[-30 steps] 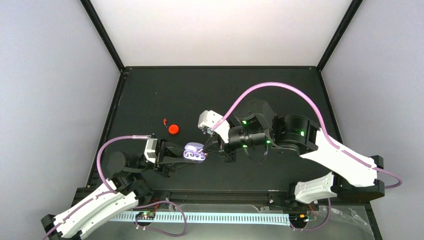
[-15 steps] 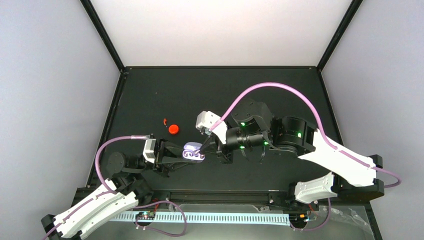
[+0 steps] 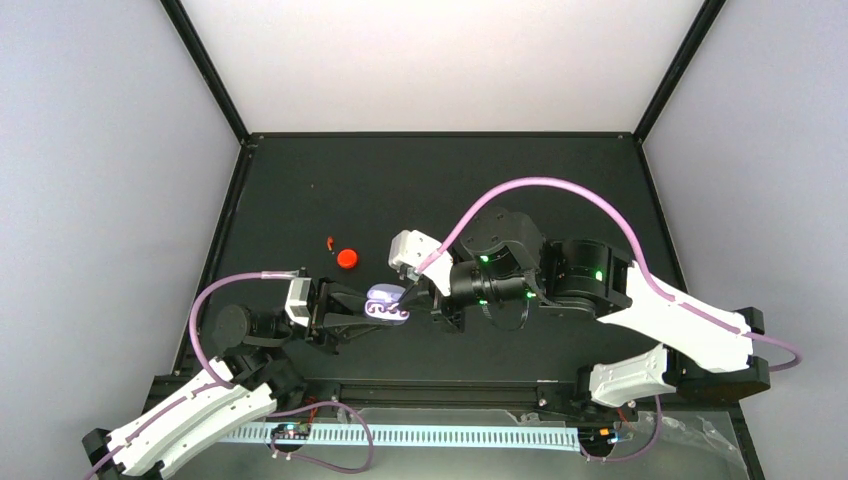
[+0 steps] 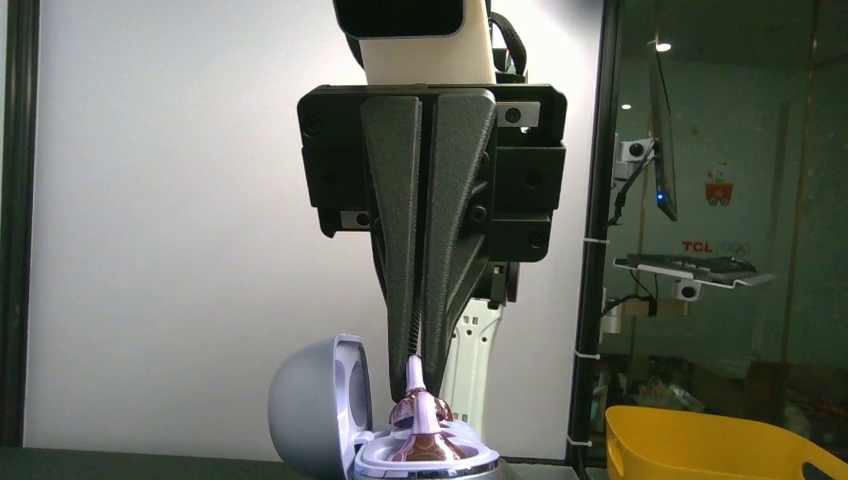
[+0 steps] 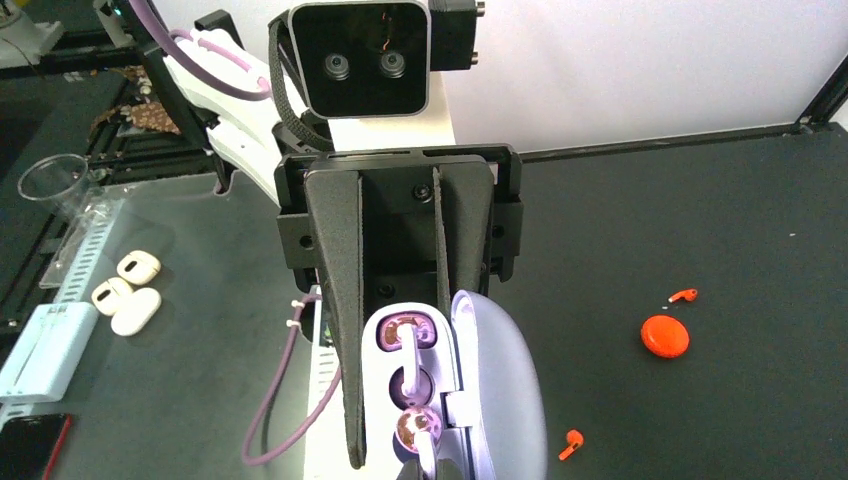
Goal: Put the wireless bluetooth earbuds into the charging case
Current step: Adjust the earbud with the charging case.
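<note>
The lavender charging case [image 3: 388, 303] lies open, its base [image 5: 400, 390] clamped between my left gripper's [image 3: 376, 310] fingers [image 5: 345, 380] and its lid [image 5: 500, 390] swung aside. One lavender earbud [image 5: 405, 335] sits in the slot nearest the left wrist. My right gripper [image 4: 420, 365] points down over the other slot, shut on the stem of a second lavender earbud [image 4: 413, 385] whose head touches the case. That earbud [image 5: 418, 425] shows at the tips of the right gripper [image 5: 425, 468]. Two red-orange earbuds [image 5: 683, 295] [image 5: 571, 444] lie loose on the mat.
A closed red-orange case [image 3: 347, 258] rests on the black mat behind the left gripper, with a red-orange earbud [image 3: 330, 242] beside it. White cases [image 5: 125, 295] and a clear cup [image 5: 55, 180] lie beyond the table's edge. A yellow bin [image 4: 720, 445] stands off to the side.
The right arm has crept left and toward the near edge, bringing its earbud closer onto the case. The left gripper and case have stayed put.
</note>
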Robot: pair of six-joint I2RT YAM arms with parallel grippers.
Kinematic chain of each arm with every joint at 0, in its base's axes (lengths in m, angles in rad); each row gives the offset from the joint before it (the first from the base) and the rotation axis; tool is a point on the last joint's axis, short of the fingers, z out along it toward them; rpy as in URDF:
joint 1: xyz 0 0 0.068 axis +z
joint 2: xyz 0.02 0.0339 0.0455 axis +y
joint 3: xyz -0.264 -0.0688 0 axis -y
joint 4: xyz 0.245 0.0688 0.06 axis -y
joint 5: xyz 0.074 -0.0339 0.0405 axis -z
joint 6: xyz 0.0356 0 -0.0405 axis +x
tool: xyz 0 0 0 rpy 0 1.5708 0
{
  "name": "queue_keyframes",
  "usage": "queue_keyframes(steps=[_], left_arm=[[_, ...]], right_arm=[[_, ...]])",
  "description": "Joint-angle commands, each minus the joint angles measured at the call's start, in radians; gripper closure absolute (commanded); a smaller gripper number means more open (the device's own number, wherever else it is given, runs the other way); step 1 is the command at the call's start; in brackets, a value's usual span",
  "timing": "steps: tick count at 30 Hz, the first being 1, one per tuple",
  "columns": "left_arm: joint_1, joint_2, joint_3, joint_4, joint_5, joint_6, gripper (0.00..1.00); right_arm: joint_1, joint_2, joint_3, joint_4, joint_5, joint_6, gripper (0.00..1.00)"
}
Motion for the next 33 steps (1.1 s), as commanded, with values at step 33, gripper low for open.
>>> queue_keyframes(steps=[33], left_arm=[[0.003,-0.022,0.044,0.119,-0.030,-0.011,0.98]], right_arm=[[0.025,-0.033,0.011,-0.020,0.080,0.047,0.68]])
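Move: The right fingers are shut on the outer earbud's bow, right at the fingertips, the earbud about 1 cm below the hand point. The charging case's middle is some 2 cm to the hand's left and 2 cm below, with the inner earbud about 3 cm left and 2 cm below, both level fore and aft. From the left hand, which holds the case, the outer earbud is roughly 3 cm to the right and 2 cm up. Staying nearly in place, the right fingers open off the earbud, then the left hand lifts the case about 1 cm. ##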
